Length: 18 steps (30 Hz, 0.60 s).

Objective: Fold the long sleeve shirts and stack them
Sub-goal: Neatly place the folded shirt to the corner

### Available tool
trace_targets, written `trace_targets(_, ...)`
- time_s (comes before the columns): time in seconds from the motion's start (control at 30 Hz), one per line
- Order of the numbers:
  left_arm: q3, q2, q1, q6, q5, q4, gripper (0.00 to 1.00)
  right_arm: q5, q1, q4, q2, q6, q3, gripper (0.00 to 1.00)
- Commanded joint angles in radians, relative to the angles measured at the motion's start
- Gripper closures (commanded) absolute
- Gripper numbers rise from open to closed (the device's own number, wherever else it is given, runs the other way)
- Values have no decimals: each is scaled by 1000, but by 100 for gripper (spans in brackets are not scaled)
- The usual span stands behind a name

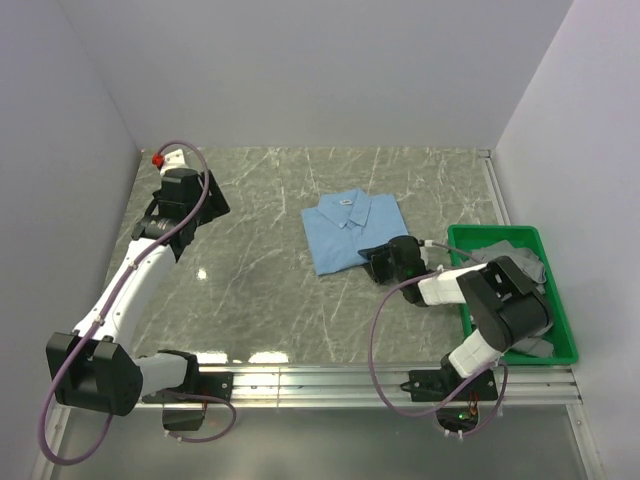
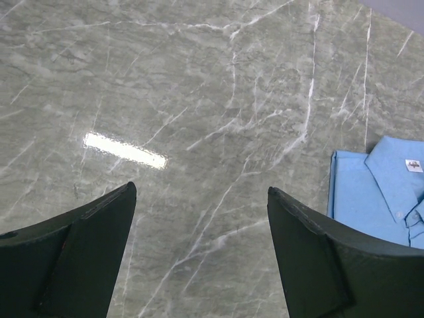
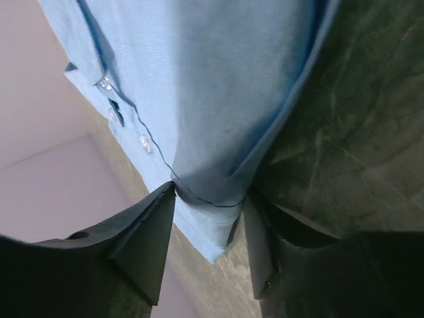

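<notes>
A folded light blue long sleeve shirt lies collar up on the marble table, right of centre. Its left edge also shows as the shirt in the left wrist view. My right gripper is low at the shirt's near right corner. Its fingers have closed partway onto the folded hem of the shirt: one finger lies on top, the other against the table underneath, and cloth fills the gap. My left gripper hangs open over bare table at the far left, holding nothing.
A green bin at the right edge holds crumpled grey cloth. My right arm reaches over the bin. The left arm runs along the left side, and walls close in the table.
</notes>
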Motion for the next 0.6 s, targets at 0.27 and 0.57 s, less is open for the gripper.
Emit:
trace_targets(0.27,4,-27,5,17,-27,39,14,94,-15,-53,104,-3,166,89)
trace_targets(0.57,0,-39,5,19,-44,41,14,102,-196,-176,244,-88,451,98)
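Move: The right hand is low at the near edge of the folded blue shirt, with cloth already between its still half-open fingers; the shirt's middle lies about 7 cm ahead and 3 cm left, about 1 cm lower. The table's far right corner is roughly 30 cm ahead and 36 cm right. The green bin stands some 30 cm right and 7 cm back. From the idle left hand, the shirt lies about 30 cm right, 4 cm ahead and 20 cm below. The right hand dips barely a centimetre as its fingers close, pinching the cloth at the shirt's near edge. Keeping that grip low over the table, it takes the shirt forward with growing speed, about 10 cm in all, veering a couple of centimetres to the right near the end and turning slightly clockwise, towards the table's far right corner. ##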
